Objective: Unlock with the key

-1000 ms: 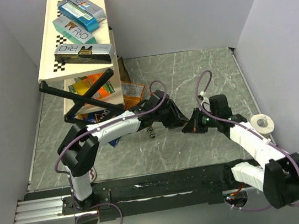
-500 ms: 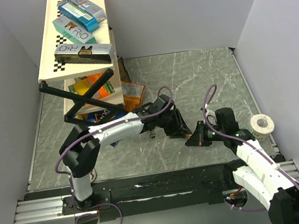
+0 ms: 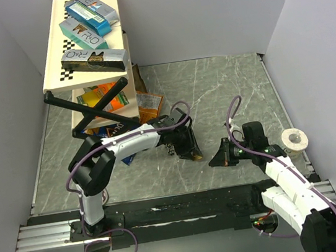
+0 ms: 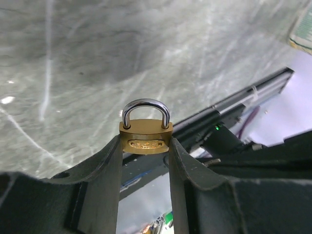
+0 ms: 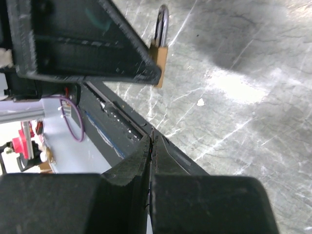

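Note:
My left gripper [image 4: 145, 146] is shut on a brass padlock [image 4: 146, 127] with a silver shackle, squeezing its body between both fingertips with the shackle pointing away. In the top view that gripper [image 3: 192, 153] hangs over the middle of the marble table. My right gripper [image 3: 214, 161] is just to its right, pointing at it across a small gap. In the right wrist view its jaws are pressed together on the key [image 5: 152, 137], a thin metal sliver seen edge-on past the tips. The padlock [image 5: 160, 52] shows there up ahead, apart from the key.
A tilted shelf rack [image 3: 80, 38] with boxes and snack packets [image 3: 146, 107] fills the back left. A small dark item [image 3: 171, 150] lies on the table by the left arm. A tape roll [image 3: 295, 139] sits at right. A pale speck [image 5: 200, 102] lies on the marble.
The left gripper has carried the padlock left and towards the near edge. The right gripper pulled back towards the near edge, then held still. Neither grip changed.

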Robot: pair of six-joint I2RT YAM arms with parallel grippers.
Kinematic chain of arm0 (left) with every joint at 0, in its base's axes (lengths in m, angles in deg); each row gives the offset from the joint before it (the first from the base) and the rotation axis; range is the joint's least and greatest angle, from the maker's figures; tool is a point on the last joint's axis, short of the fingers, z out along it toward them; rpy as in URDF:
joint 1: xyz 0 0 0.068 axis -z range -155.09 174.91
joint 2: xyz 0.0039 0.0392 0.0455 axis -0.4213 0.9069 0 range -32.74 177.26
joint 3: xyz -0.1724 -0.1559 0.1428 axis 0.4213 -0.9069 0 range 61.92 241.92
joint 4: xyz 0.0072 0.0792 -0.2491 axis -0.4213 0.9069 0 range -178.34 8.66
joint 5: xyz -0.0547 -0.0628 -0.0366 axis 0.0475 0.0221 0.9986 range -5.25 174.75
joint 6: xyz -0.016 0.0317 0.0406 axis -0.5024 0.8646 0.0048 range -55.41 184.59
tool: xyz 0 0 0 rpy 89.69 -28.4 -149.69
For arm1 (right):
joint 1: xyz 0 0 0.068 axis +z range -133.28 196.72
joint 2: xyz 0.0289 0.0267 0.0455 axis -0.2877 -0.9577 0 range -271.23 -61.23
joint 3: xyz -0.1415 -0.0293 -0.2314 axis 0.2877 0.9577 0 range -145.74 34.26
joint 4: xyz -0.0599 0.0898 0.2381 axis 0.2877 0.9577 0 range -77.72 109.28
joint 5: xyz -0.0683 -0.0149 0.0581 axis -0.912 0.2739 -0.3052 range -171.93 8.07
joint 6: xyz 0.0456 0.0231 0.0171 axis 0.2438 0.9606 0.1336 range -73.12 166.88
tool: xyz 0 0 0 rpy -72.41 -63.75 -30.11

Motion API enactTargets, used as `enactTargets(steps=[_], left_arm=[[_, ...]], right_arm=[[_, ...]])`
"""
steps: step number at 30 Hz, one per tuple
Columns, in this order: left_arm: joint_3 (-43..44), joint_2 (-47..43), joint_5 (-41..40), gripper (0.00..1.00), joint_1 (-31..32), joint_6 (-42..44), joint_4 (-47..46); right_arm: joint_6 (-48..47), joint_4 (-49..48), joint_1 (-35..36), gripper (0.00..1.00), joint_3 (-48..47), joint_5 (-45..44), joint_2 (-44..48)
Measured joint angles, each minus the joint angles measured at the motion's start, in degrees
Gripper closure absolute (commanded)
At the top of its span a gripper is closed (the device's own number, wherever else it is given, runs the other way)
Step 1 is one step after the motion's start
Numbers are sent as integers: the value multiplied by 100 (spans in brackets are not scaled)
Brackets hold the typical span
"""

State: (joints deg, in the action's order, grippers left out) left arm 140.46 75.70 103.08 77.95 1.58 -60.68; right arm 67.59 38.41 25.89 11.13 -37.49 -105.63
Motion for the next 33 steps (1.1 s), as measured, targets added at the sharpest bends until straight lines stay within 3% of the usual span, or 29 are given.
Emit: enactTargets(steps=[8, 11, 12, 15, 16, 19, 21, 28, 33], left_arm=[[466, 721, -568, 99, -9, 46, 494], [973, 1213, -815, 90, -28, 90, 918], [1106, 1272, -896, 84, -33, 111, 1021], [1504, 1456, -1279, 45, -33, 223, 1296], [1558, 1484, -1340, 25, -33, 247, 1349], [1637, 1482, -1427, 6, -33, 332, 1471], [1709, 1478, -1545, 1, -33, 372, 1502], [1746, 1209, -1665, 1, -35, 490, 1513], [1687, 275, -1512, 1, -35, 560, 946]], right_arm=[[-42, 13, -4, 100, 0, 192, -20], [-28, 50, -4, 100, -2, 201, 39], [-20, 72, -7, 100, -4, 195, 81], [-22, 179, -7, 100, -22, 181, 219], [-26, 223, -7, 100, -28, 173, 251], [-63, 332, -7, 100, -55, 173, 286], [-85, 452, -7, 100, -118, 181, 302], [-105, 632, -7, 100, -614, 887, 363], [-22, 649, -7, 100, -1080, 1762, 323]])
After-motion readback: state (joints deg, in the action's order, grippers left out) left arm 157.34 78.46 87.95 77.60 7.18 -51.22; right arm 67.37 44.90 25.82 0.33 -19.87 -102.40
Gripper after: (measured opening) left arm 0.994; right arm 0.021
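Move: The left hand still holds a brass padlock above the bare table; the spot it is taken to lies about 4 cm ahead, 1 cm left and some 7 cm below. The other padlock is roughly 12 cm ahead and 10 cm left of that hand, the keys 7 cm ahead and 9 cm left, both on the table. From the empty, shut right hand the spot is about 8 cm ahead, 6 cm left, 7 cm below. Left hand lowers the padlock about 6 cm and forward, opens wide, lifts clear; right hand rises 9 cm. ##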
